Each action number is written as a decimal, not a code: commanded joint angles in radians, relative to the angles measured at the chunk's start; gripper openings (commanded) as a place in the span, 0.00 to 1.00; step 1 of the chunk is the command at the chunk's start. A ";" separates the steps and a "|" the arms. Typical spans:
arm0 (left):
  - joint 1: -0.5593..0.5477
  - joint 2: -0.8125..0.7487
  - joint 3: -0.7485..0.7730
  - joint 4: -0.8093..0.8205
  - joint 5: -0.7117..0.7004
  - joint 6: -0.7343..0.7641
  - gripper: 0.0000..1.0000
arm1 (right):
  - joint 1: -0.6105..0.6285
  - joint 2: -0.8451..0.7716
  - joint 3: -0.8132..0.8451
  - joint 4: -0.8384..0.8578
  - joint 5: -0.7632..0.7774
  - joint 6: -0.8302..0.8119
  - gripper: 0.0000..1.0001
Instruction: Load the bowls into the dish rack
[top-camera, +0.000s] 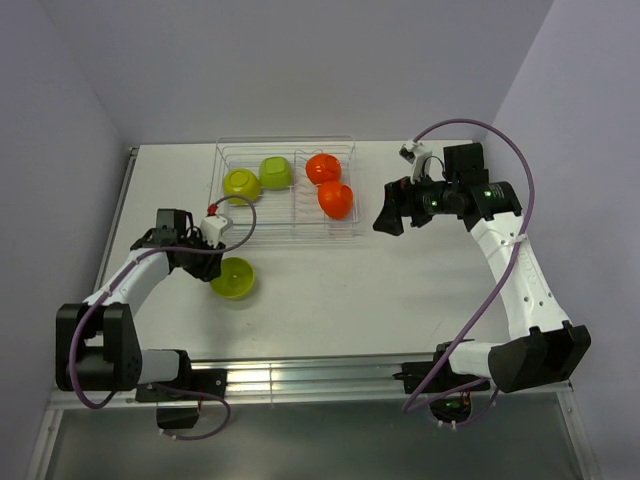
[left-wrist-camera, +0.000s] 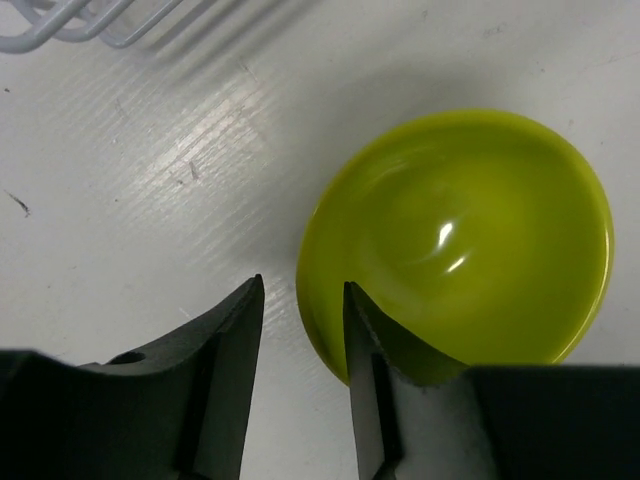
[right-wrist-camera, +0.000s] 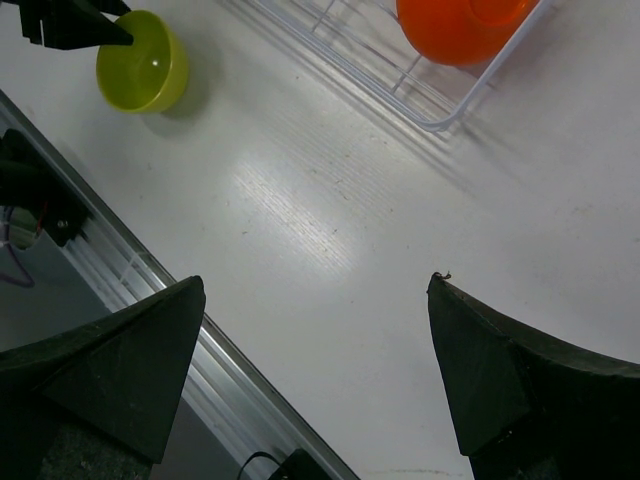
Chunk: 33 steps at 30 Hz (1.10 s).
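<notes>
A lime-green bowl (top-camera: 232, 279) (left-wrist-camera: 470, 230) (right-wrist-camera: 143, 75) sits upright on the white table, in front of the dish rack (top-camera: 285, 141). My left gripper (top-camera: 214, 264) (left-wrist-camera: 302, 285) straddles its left rim. One finger is inside the bowl and the other is outside, with a strip of table showing between that finger and the wall. In the rack lie two green bowls (top-camera: 241, 183) (top-camera: 276, 172) and two orange bowls (top-camera: 323, 167) (top-camera: 336, 199). My right gripper (top-camera: 385, 215) (right-wrist-camera: 317, 283) hangs wide open and empty, right of the rack.
A corner of the rack's wires (left-wrist-camera: 90, 20) lies just beyond the left gripper. The rack's near-right corner (right-wrist-camera: 420, 115) holds an orange bowl (right-wrist-camera: 455, 25). An aluminium rail (right-wrist-camera: 200, 370) runs along the table's front edge. Walls close in on both sides.
</notes>
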<state>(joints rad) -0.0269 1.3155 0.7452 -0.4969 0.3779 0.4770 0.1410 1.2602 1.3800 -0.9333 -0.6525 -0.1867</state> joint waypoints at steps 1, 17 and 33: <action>-0.022 0.002 -0.001 0.035 0.036 0.005 0.43 | -0.007 -0.008 -0.015 0.060 0.008 0.044 0.99; -0.361 0.080 0.143 0.106 0.061 -0.307 0.00 | -0.007 0.041 -0.055 0.275 0.007 0.271 1.00; -0.468 0.110 0.554 0.100 -0.169 -0.626 0.00 | 0.017 -0.059 -0.133 0.442 0.065 0.415 1.00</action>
<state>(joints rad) -0.4633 1.4685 1.2095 -0.4362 0.2951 -0.0288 0.1440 1.2346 1.2285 -0.6048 -0.6224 0.1642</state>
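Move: Just to the left hand's right, about 6 cm off and some 2 cm back, is the middle of the green bowl still on the table, 3 cm lower; its left rim already stands between the half-open fingers. The dish rack's middle is about 22 cm ahead and 19 cm right. Inside the rack, the left green bowl lies 23 cm ahead and 7 cm right, the near orange bowl 19 cm ahead and 33 cm right. From the right hand the table bowl is roughly 41 cm left, 2 cm back and 24 cm below. Sweeping right and low across the table, the left hand shuts its fingers on the bowl's left rim, one finger inside and one outside. Keeping that pinch, it curves upward and forward towards the rack, some 17 cm right and 13 cm up in all, its left side dipping about 15 degrees. The open, empty right hand eases forward about 3 cm. ##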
